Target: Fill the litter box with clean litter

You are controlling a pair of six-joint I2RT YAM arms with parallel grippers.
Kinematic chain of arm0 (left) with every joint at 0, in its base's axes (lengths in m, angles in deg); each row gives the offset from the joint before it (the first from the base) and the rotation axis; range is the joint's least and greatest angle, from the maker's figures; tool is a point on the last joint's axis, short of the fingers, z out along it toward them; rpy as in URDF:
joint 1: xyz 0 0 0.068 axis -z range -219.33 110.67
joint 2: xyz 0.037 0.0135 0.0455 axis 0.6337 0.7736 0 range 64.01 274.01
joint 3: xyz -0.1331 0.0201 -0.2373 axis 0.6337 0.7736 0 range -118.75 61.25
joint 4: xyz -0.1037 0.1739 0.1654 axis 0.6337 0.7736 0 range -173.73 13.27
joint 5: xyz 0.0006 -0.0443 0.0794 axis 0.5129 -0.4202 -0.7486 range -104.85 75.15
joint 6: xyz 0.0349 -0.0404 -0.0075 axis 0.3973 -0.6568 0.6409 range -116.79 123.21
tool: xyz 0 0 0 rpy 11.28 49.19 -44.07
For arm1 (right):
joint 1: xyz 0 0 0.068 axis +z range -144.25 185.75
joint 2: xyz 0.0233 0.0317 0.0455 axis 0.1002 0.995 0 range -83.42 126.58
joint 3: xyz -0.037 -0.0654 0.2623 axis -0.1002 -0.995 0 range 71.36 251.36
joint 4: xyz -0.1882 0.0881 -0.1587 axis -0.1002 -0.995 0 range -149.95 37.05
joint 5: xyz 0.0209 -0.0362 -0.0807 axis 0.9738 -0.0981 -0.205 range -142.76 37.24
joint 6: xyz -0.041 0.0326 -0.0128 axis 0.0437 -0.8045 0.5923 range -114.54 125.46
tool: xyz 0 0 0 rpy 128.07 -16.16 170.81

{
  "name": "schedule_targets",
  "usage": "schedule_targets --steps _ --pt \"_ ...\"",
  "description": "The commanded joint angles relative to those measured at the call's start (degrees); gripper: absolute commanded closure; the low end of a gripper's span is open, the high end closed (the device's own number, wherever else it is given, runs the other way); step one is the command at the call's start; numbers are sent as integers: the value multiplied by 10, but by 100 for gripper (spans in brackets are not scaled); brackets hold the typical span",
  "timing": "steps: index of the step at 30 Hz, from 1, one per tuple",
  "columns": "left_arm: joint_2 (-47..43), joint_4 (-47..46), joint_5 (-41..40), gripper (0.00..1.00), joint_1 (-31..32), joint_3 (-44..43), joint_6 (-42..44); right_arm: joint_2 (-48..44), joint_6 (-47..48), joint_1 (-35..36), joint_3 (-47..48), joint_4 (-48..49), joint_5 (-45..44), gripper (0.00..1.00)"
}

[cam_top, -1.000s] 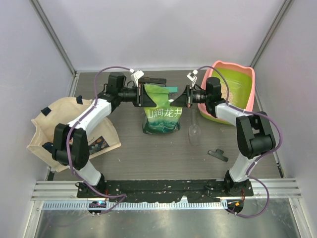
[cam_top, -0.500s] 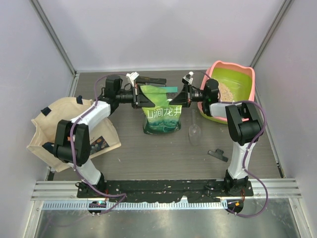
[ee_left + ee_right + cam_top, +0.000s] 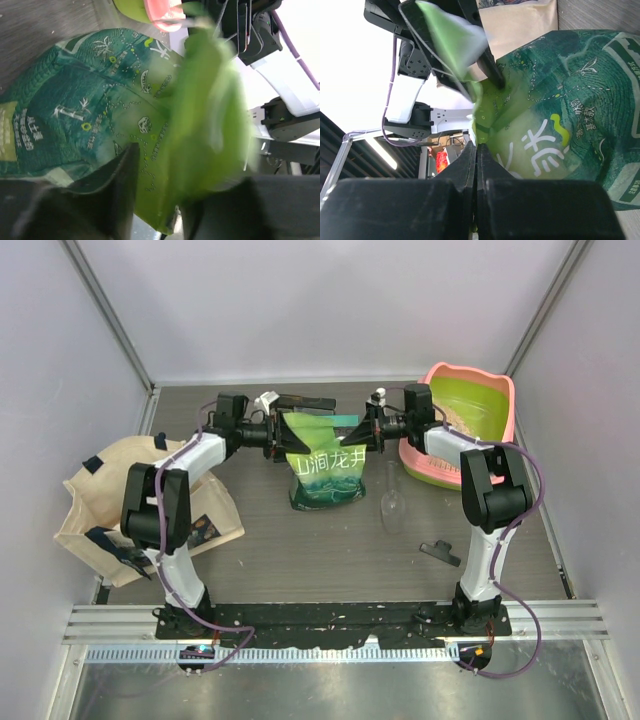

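The green printed bag (image 3: 325, 468) stands mid-table, its top pulled wide between both grippers. My left gripper (image 3: 283, 433) is at the bag's left top corner. In the left wrist view its jaws (image 3: 192, 161) stand apart, with the blurred bag edge (image 3: 210, 115) loose between them. My right gripper (image 3: 363, 432) is shut on the bag's right top edge, seen pinched in the right wrist view (image 3: 476, 145). The litter box (image 3: 505, 390), with a pink rim and a lime basin, sits at the back right. A patch of clean litter (image 3: 456, 422) lies in it.
A beige tote bag (image 3: 110, 495) lies at the left. A clear scoop (image 3: 392, 502) rests right of the green bag. A small black clip (image 3: 440, 550) is on the table near the right arm. A black object (image 3: 305, 400) lies behind the bag.
My left jaws closed, then parted again around the bag's top edge. Both arms folded their elbows closer to the bag. The right grip held and the bag stayed in place.
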Motion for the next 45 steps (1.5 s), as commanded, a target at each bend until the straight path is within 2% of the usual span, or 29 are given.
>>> schedule_targets --steps 1,6,10,11,12,13,15,16,18,20,24,26,30,34,39,42,45 --pt "-18 122 -22 53 -21 -67 104 -32 -3 -20 70 -26 22 99" --pt "-64 252 -56 39 -48 -139 301 -33 9 -19 66 -29 26 99" --pt "-126 288 -102 37 -49 -188 422 -35 11 -19 56 -23 27 99" --pt "-142 281 -113 27 -44 -188 449 -36 11 -20 55 -22 27 99" --pt "-156 280 -127 23 -36 -191 494 -37 11 -19 55 -18 26 99" --pt "-168 286 -148 23 -15 -193 581 -37 11 -19 56 -16 26 99" --pt "-201 311 -161 21 14 -189 686 -36 11 -19 56 -10 26 98" --pt "-209 325 -173 21 50 -187 800 -36 11 -19 56 -7 26 99" --pt "-215 355 -191 18 100 -177 887 -37 11 -19 54 10 28 98" --pt "-195 382 -207 17 124 -177 996 -36 6 -20 49 20 33 98" --pt "-143 362 -216 17 152 -195 1030 -38 -7 -19 43 50 39 99" --pt "-129 326 -226 16 155 -192 1034 -41 -14 -19 39 64 43 98" --pt "-97 317 -241 15 156 -199 1061 -47 -18 -19 30 76 49 99" --pt "-60 373 -241 15 155 -226 1071 -49 -26 -19 21 92 51 99" --pt "-31 381 -246 15 156 -237 1058 -46 -34 -20 21 103 60 99" --pt "-11 423 -245 17 155 -255 1066 -44 -60 -19 21 129 68 99" --pt "9 473 -234 20 151 -277 1065 -44 -58 -20 26 115 71 99"
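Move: The left hand is at the litter bag's top left corner, fingers parted and pointing right. The bag's middle lies about 6 cm to its right, 3 cm back and 9 cm below. Beyond the bag, the teal box is roughly 10 cm ahead, 7 cm to the right and 16 cm down. From the right hand, shut on the top right corner, the bag's middle is some 5 cm left, 3 cm back and 10 cm below; the scoop lies about 11 cm right, 9 cm back and 17 cm down. The left hand opens wide and swings clear of the bag's top left corner, up about 14 cm, first drifting left and forward, then drawing back and to the right over the bag, rolling roughly 100 degrees about its own fingers as it goes. It then comes forward and down almost as far, ending some 4 cm right of where it began, with the open fingers pointing right and more steeply down, one on the far side and one on the near side of the bag's upper left part, while the shut right hand keeps its pinch on the top right corner and barely shifts. ##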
